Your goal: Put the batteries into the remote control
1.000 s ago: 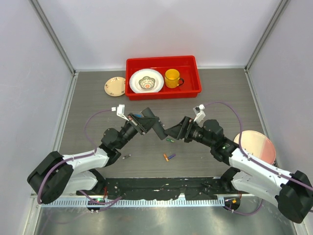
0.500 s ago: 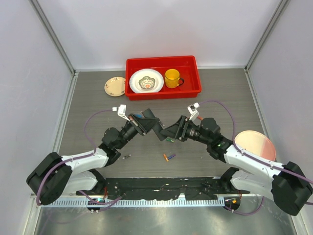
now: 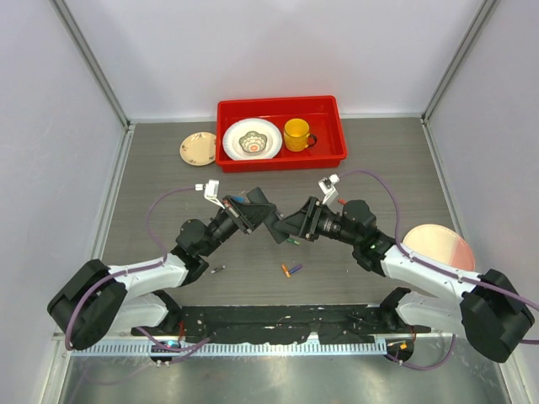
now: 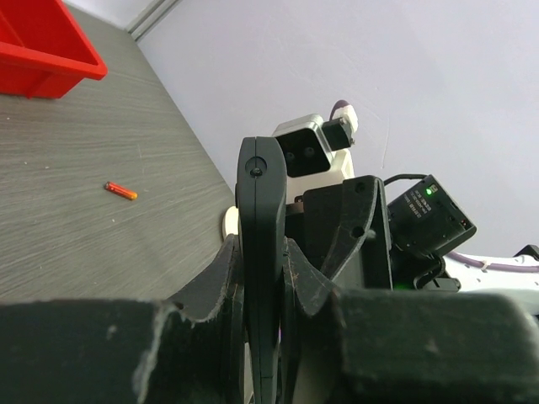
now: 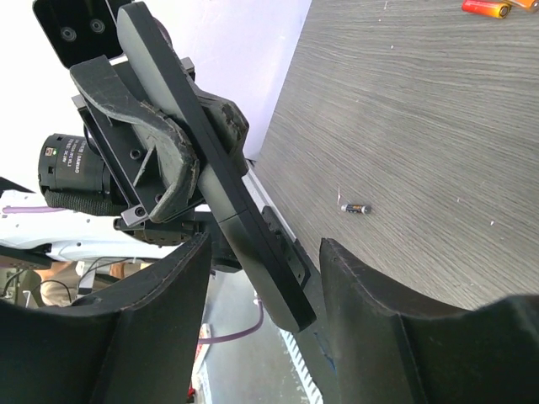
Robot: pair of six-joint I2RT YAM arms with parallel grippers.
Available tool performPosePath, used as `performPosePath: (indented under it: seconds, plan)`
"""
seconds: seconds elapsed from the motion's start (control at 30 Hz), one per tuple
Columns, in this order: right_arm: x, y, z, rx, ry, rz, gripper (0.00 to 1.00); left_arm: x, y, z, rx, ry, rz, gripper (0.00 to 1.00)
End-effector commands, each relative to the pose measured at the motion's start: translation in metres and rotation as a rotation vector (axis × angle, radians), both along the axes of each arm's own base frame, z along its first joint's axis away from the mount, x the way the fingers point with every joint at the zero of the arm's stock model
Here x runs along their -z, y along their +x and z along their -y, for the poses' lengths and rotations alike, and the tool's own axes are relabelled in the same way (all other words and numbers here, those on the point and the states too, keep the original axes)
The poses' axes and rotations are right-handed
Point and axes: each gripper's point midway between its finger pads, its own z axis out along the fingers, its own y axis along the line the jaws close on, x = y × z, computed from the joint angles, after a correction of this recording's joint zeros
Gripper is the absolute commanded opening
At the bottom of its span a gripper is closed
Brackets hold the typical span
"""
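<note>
The remote control [image 3: 271, 220], a slim black bar, is held above the table with my left gripper [image 3: 259, 212] shut on it. In the left wrist view I see the remote control [image 4: 259, 185] edge-on, pinched between both fingers of the left gripper [image 4: 261, 252]. My right gripper [image 3: 292, 227] meets it from the right. In the right wrist view the remote control's [image 5: 210, 168] free end lies between the open fingers of the right gripper [image 5: 265, 252], with a gap on each side. Batteries lie on the table: a green one [image 3: 292, 241], an orange one [image 3: 285, 271], a purple one [image 3: 296, 268] and a grey one [image 3: 217, 269].
A red bin [image 3: 281, 133] at the back holds a patterned bowl [image 3: 252, 140] and a yellow mug [image 3: 296, 135]. A small beige plate [image 3: 198, 149] lies left of it. A pink disc [image 3: 438, 251] lies at the right, partly under my right arm.
My right gripper has moved left until the remote's end lies between its fingers, and its jaws have narrowed. The left arm has stayed still with the remote.
</note>
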Motion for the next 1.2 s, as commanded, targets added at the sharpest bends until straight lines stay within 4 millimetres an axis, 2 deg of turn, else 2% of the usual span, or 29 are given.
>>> performPosePath:
  seconds: [0.0,0.6,1.17]
  plan:
    - [-0.032,0.004,-0.007,-0.020,0.083,0.060,0.58,-0.028,-0.001,0.000,0.009,-0.068,0.071,0.00]
    - [-0.019,0.001,-0.007,-0.031,0.058,0.040,0.38,-0.032,0.000,-0.002,-0.001,-0.092,0.068,0.00]
    - [-0.008,-0.012,-0.008,-0.076,0.013,0.043,0.39,-0.046,0.006,-0.003,-0.027,-0.115,0.090,0.00]
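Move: The left hand still holds the remote control, whose middle lies at its fingers, about 1 cm back and 1 cm to its right. From the right hand the remote's middle is some 3 cm ahead, 4 cm left and 4 cm higher, with its near end between the open fingers. On the table some 20 cm below, the green battery lies about 1 cm ahead and 4 cm right, the orange one 8 cm back and 2 cm right. The right fingers close by about a third and pinch the remote's near end, easing half a centimetre left. ##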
